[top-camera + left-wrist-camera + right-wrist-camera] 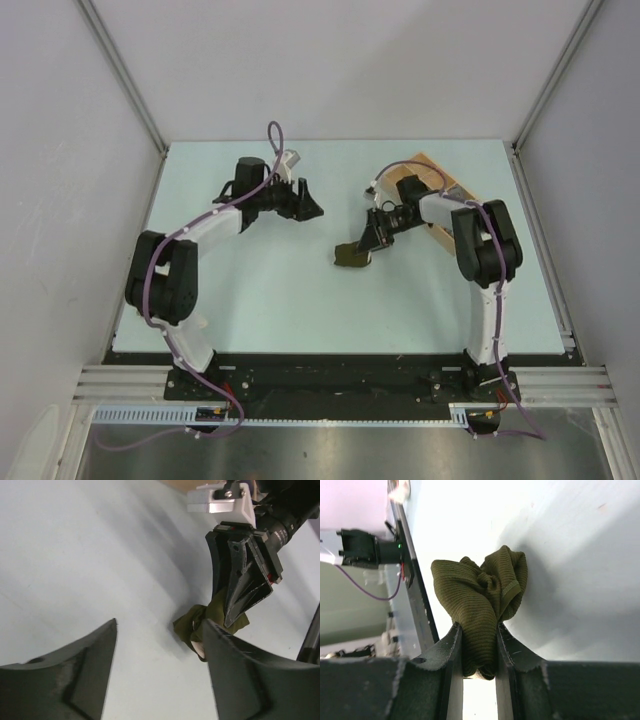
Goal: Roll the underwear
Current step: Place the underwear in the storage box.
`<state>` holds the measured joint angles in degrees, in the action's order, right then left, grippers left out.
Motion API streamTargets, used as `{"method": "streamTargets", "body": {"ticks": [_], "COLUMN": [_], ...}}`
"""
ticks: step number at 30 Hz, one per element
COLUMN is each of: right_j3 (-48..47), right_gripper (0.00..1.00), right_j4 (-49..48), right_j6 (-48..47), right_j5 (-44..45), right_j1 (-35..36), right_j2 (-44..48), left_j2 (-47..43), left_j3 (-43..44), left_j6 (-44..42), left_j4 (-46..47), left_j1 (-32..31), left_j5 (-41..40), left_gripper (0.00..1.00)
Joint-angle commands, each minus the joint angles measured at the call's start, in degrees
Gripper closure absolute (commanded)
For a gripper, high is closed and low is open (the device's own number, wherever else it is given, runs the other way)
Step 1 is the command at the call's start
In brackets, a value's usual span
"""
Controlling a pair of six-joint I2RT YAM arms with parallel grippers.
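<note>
One dark olive green underwear lies bunched near the middle of the pale table. My right gripper is shut on it: in the right wrist view the ribbed cloth is pinched between both fingers and bulges out beyond the tips. My left gripper stands open to the left of it, apart from the cloth, with bare table between its fingertips. From the left wrist view the underwear shows under the right gripper, partly hidden by my own right-hand finger.
A light wooden tray sits at the back right of the table, partly under the right arm. Grey walls and metal rails frame the table on three sides.
</note>
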<state>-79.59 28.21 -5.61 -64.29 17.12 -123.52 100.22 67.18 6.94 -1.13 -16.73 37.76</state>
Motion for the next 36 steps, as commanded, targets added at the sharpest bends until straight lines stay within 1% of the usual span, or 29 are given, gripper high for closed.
{"method": "streamTargets", "body": {"ticks": [1,3,4,5,7,8,9,10,11,13,15,17,19,21,22,24,25,27,31,32,33,34,36], "right_j3": [-0.04,-0.04,-0.04,-0.04,-0.04,-0.12,-0.3,-1.26,-1.96,-3.19,-5.13,-6.88,-7.77,-9.08,-10.05,-12.41,-13.13,-14.01,-15.32,-15.94,-16.47,-17.08,-17.7], "right_gripper": [1.0,1.0,1.0,1.0,1.0,1.0,1.0,1.0,1.0,1.0,1.0,1.0,1.0,1.0,1.0,1.0,1.0,1.0,1.0,1.0,1.0,1.0,1.0], "right_j4": [-0.61,-0.96,-1.05,-1.66,-2.71,-4.28,-5.08,-5.27,-5.01,-5.0,-4.83,-5.0,-5.96,-8.43,-8.6,-9.22,-9.31,-10.45,-13.17,-13.09,-13.09,-13.09,-13.79], "right_j6": [-0.02,0.07,0.24,0.68,1.3,2.6,3.05,3.06,3.06,3.32,3.15,2.88,3.23,3.32,2.89,2.53,2.53,2.0,1.65,1.39,-0.35,-1.24,-3.35], "right_j5": [2.24,2.5,2.68,2.68,2.94,3.03,3.21,3.56,3.91,4.96,6.1,8.21,11.36,15.66,17.08,19.37,20.51,23.66,26.85,27.29,27.81,28.6,28.08], "right_j1": [-3.84,-5.16,-6.48,-7.27,-8.85,-10.86,-11.84,-13.16,-15.26,-16.68,-20.62,-22.3,-24.59,-26.43,-26.88,-27.58,-27.93,-28.02,-28.11,-28.02,-28.02,-27.85,-27.85], "right_j2": [8.63,10.05,10.67,11.89,13.04,14.53,15.06,15.68,16.2,17.52,18.58,19.02,19.28,19.03,18.15,16.92,16.39,15.25,13.32,12.79,11.83,11.55,10.16], "left_j2": [3.48,6.55,7.69,9.36,12.0,13.14,16.2,17.71,19.46,24.03,26.76,30.72,33.27,34.33,34.94,36.79,37.84,40.39,42.68,43.82,46.79,49.08,52.34], "left_j3": [1.9,3.39,5.05,6.03,9.7,11.21,12.79,15.76,16.92,19.99,22.46,26.67,30.18,32.04,34.49,37.48,41.15,45.04,49.96,52.16,54.96,61.6,67.53], "left_j6": [13.25,16.43,16.96,17.84,20.12,21.87,22.58,25.03,26.71,29.87,33.66,35.6,35.95,36.83,36.92,37.0,36.74,36.48,38.41,38.24,38.15,38.41,38.76], "left_j4": [13.33,15.71,15.89,16.07,16.59,16.94,16.86,17.64,19.22,24.29,26.25,26.79,26.0,24.34,23.11,19.33,17.75,13.8,13.79,12.56,11.16,7.49,4.65], "left_j1": [0.03,-0.32,-0.58,-1.28,-1.81,-2.6,-3.04,-3.39,-4.27,-5.06,-6.2,-7.43,-8.4,-8.93,-9.11,-9.37,-9.46,-9.55,-10.6,-11.21,-11.39,-11.57,-12.01], "left_j5": [4.16,6.0,5.84,5.75,5.22,5.22,5.22,6.09,6.71,7.59,7.77,6.98,5.58,1.98,1.1,-1.01,-1.54,-3.3,-11.45,-12.26,-12.62,-12.8,-12.62], "left_gripper": [0.2,0.09,0.08,0.0,0.0,0.0,0.0,0.0,0.0,0.0,0.0,0.0,0.0,0.0,0.0,0.0,0.0,0.0,0.0,0.0,0.0,0.0,0.0]}}
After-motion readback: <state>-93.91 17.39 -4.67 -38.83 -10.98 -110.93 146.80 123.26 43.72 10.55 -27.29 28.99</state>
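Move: In the right fingers the rolled underwear is still held; from that hand the storage box's middle lies about 17 cm ahead, 22 cm right and 3 cm lower, its empty far end some 26 cm ahead and 17 cm right, the black roll inside about 20 cm ahead and 15 cm right. From the left hand the box is roughly 10 cm ahead, 38 cm right and 12 cm below, and the held underwear 8 cm back, 13 cm right, 11 cm below. Carrying the pinched underwear to the box, the right hand sweeps about 26 cm right and 20 cm forward while rising some 15 cm, its fingers swinging clockwise from pointing left to forward-left, and dips slightly at the end. The empty left hand opens fully and travels right and forward, some 24 cm in all, towards the box's left corner, rolling a little. ##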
